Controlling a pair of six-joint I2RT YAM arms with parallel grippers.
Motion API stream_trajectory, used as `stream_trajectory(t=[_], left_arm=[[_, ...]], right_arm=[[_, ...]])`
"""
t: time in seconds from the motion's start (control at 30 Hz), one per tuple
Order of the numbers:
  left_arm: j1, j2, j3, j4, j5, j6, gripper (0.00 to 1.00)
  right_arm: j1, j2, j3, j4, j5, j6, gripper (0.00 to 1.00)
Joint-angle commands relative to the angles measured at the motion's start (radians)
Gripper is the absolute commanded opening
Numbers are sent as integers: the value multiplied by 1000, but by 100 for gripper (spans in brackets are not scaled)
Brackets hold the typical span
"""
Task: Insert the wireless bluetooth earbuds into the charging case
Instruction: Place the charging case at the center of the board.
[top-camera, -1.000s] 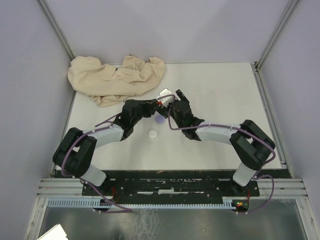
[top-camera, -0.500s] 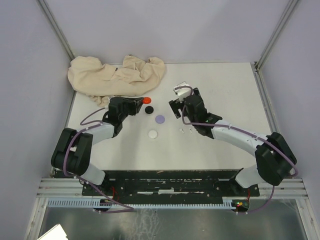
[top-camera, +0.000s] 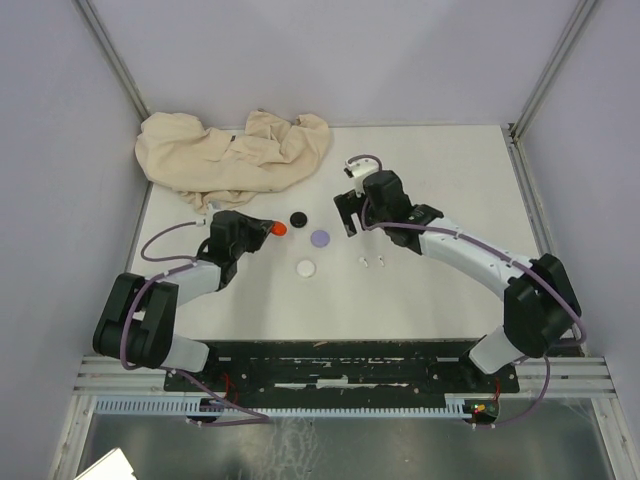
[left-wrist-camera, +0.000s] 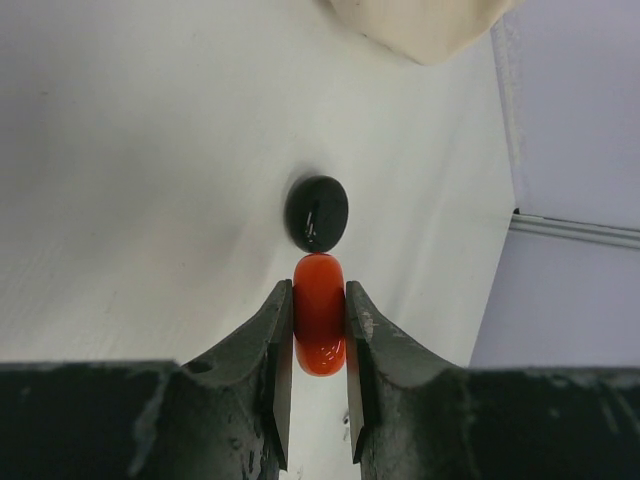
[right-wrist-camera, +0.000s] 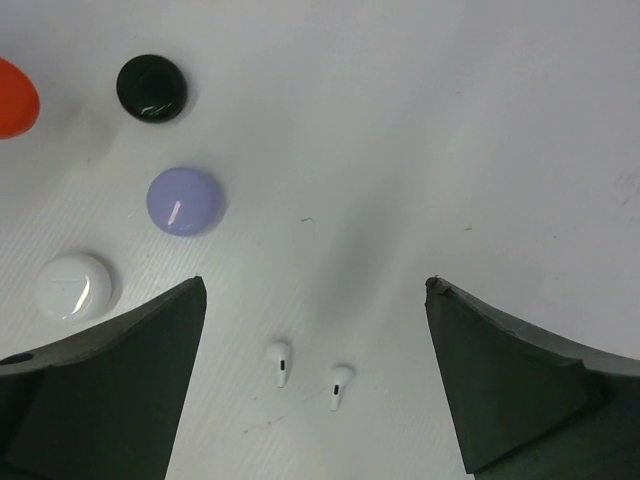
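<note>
My left gripper (left-wrist-camera: 318, 292) is shut on a red round charging case (left-wrist-camera: 320, 312), held on edge between both fingers; from above the case (top-camera: 279, 228) shows at the left arm's tip. Two white wireless bluetooth earbuds (right-wrist-camera: 281, 362) (right-wrist-camera: 340, 384) lie side by side on the table, stems toward me, also seen from above (top-camera: 363, 261) (top-camera: 381, 263). My right gripper (right-wrist-camera: 315, 285) hangs open above them, jaws wide and nothing between them; from above it (top-camera: 347, 214) sits just beyond the buds.
A black round case (top-camera: 298, 218), a pale purple one (top-camera: 320, 238) and a white one (top-camera: 306, 268) lie between the arms. The black case (left-wrist-camera: 317, 212) lies just beyond the red one. A crumpled beige cloth (top-camera: 230, 155) covers the far left. Walls enclose the table.
Both arms drew apart from the middle. The left gripper pulled back left with the red case. The right gripper stayed open and shifted over the two white earbuds, which show on the table.
</note>
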Motion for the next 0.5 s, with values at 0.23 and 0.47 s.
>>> stream_trajectory(t=[0.23, 0.47], left_arm=[[3, 38, -42, 78, -34, 106, 3], [13, 78, -49, 108, -12, 108, 3]], right_arm=[[56, 174, 160, -110, -275, 31, 97], [118, 253, 193, -108, -323, 46, 96]])
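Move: The left hand already pinches the red case; its bare board spot lies about 7 cm below and 2 cm back. The black case is 6 cm ahead and 5 cm right of this hand. From the open right hand the white case is some 12 cm left, 8 cm back and 15 cm below; at that same height the purple case is 8 cm left, level with it, and the nearer white earbud 6 cm back, 5 cm right. Left lowers its pinched red case about 3.5 cm; open right sweeps left, down and back towards the white case. ##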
